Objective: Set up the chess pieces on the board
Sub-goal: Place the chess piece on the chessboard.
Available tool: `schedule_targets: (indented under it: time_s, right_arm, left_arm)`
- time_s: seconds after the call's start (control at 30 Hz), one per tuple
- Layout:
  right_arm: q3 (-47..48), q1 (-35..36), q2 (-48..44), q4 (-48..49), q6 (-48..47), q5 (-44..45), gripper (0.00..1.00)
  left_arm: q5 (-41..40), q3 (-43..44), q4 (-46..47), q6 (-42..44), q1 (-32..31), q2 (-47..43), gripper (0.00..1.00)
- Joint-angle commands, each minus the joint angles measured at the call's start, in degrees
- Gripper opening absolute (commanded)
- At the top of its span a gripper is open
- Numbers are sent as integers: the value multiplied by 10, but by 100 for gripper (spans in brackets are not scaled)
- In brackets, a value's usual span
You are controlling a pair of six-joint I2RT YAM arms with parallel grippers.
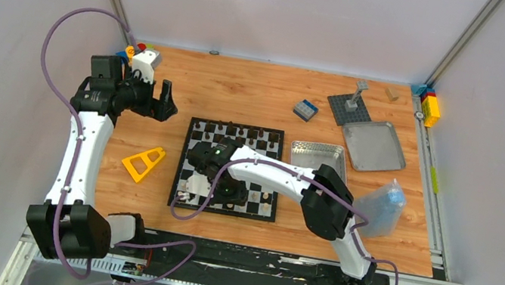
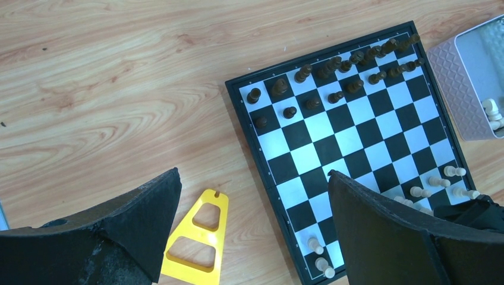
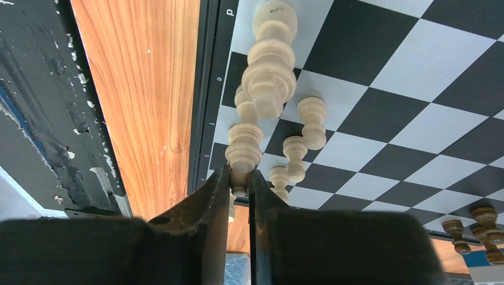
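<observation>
The board (image 1: 262, 161) lies mid-table. Dark chess pieces (image 2: 333, 68) fill its two far rows, and cream chess pieces (image 2: 437, 181) stand along the near rows. My right gripper (image 3: 239, 177) points down over the board's near edge (image 1: 226, 193) and is shut on a cream chess piece (image 3: 243, 147). That piece sits in line with other cream pieces (image 3: 270, 65) by the lettered border. Whether its base touches the board is hidden. My left gripper (image 2: 252, 173) hangs open and empty over the wood left of the board (image 1: 164, 102).
A yellow triangular frame (image 1: 143, 162) lies left of the board. A pale patterned plastic basket (image 1: 317, 157) holding cream pieces (image 2: 492, 113) sits to the board's right, with a grey tray (image 1: 374, 145), a grey studded plate (image 1: 349, 109), a blue brick (image 1: 305, 109) and a plastic bag (image 1: 381, 205).
</observation>
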Motion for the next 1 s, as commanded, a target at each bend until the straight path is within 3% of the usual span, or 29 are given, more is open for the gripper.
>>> schedule_targets:
  time_s: [0.0,0.07,0.1,0.13,0.17,0.33,0.5,0.97]
  right_arm:
    - [23,4,9,11,11,6,9]
    - [22,4,8,11,12,6,12]
    - [21,4,-70,11,12,5,14]
    - [21,4,-2,11,12,5,17]
    - [21,4,7,11,13,5,20]
    - [23,4,-4,17,18,1,39]
    - [13,3,-17,23,22,4,49]
    - [3,-2,-28,34,27,-1,46]
  left_arm:
    - [14,0,14,-2,7,-14,100]
    - [14,0,15,-2,7,-14,100]
    - [14,1,15,-1,7,-13,100]
    - [15,1,15,-2,7,-13,100]
    - [15,1,14,-2,7,-12,100]
    - [14,2,14,-2,7,-12,100]
    - [14,3,13,-2,7,-11,100]
    - [17,4,11,-2,7,-10,100]
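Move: The right hand still pinches the chess piece by its upper part, over the near edge row of the board, the piece's middle about 2 cm below the hand point. One tall piece stands some 3 cm to the left in the same row, and a second tall piece about 6 cm left. A pawn stands roughly 3 cm straight ahead. From the idle left hand, the held piece lies about 16 cm back, 21 cm right and 20 cm below. The right fingers let go of the chess piece over its near-row square, parting fore and aft from a narrow pinch to about half open, the far finger swinging out towards the pawns. The hand stays low around the piece, pointing down, and eases only about 1 cm left towards the tall pieces, without lifting away. ##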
